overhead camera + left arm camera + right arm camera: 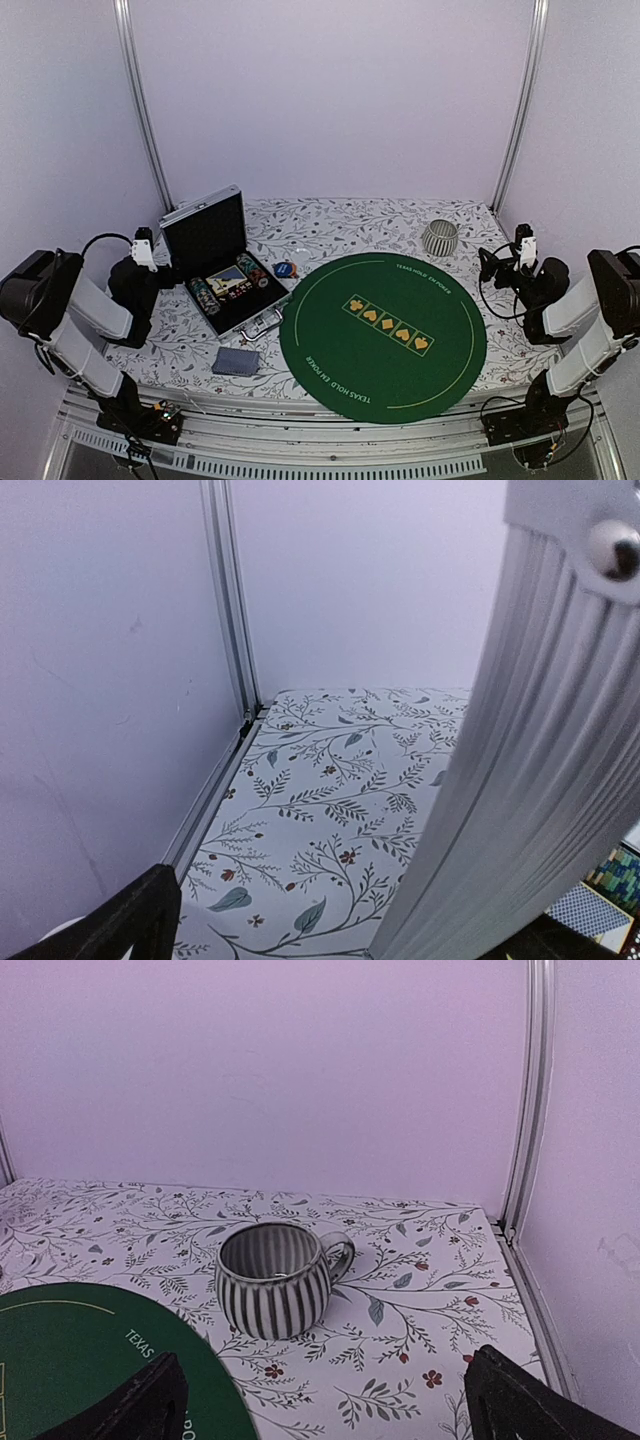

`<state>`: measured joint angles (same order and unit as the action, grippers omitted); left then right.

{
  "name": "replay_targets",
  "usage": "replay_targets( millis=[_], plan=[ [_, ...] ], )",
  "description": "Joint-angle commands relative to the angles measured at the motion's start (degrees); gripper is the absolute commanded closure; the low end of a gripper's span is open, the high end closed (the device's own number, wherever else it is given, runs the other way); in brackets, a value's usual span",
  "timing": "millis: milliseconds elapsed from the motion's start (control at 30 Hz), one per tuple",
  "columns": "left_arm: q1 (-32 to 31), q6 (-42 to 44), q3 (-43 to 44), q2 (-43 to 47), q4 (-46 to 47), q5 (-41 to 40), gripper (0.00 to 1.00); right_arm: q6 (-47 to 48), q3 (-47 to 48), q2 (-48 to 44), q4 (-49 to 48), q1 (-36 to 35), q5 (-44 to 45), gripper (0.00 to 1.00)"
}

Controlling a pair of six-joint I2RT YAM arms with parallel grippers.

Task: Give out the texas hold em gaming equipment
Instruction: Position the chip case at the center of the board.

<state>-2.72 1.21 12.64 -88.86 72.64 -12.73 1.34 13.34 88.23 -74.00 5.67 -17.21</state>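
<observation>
The open aluminium case [212,232] stands at the left with striped poker chips [205,293] in rows inside it. A grey-blue deck of cards [236,361] lies on the table in front of the case. A small blue disc [287,268] rests beside the case, at the edge of the green mat [383,335]. My left gripper [145,248] hangs open just left of the case lid [530,780], with the lid's edge between its fingers [130,920]. My right gripper [523,243] is open at the far right, apart from all of it, its fingers [520,1400] wide.
A ribbed grey cup [272,1280] stands on the flowered cloth at the back right, ahead of the right gripper [330,1410]. The round green mat [80,1360] covers the table's middle. Walls and metal posts [232,610] close in the back corners.
</observation>
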Motion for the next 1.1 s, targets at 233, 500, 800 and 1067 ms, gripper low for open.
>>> replay_targets(
  millis=[233,500,800,1067],
  plan=[
    [1.11,-0.87,1.48,-0.2,2.19,0.77,0.02,0.41,0.52,-0.15,-0.55,-0.22,0.21,0.01],
    [1.29,-6.93,3.86,15.87,-15.09,-14.04,0.02,-4.23,11.08,-21.22,28.52,-0.19,-1.69,0.01],
    [0.83,-7.78,7.17,36.48,-20.18,-14.5,0.02,-14.32,31.81,-18.09,45.11,-15.31,-3.09,0.01],
    [0.77,-9.48,14.07,31.01,-29.45,-5.7,0.02,-7.39,55.2,4.65,57.04,-32.82,-3.16,0.01]
  ],
)
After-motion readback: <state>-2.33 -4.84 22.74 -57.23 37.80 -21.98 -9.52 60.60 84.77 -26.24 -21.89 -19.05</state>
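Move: Just right of the left hand, the chip case lies with its middle some 13 cm right, 3 cm ahead and 8 cm below; its raised lid is centred about 7 cm right and 7 cm ahead. The grey box is roughly 13 cm right and 15 cm back. From the right hand the chip case is about 60 cm left and 1 cm ahead; the striped mug is 9 cm left and 17 cm ahead, the board's centre 23 cm left and 11 cm back. Rising clear first, the right hand climbs about 20 cm, then sweeps some 22 cm left towards the chip case, drifting forward and turning about 30 degrees counter-clockwise with its fingers open and empty. The left hand rises some 12 cm beside the lid, draws back and left, then eases forward again, its fingers staying wide open about the lid's left edge. ##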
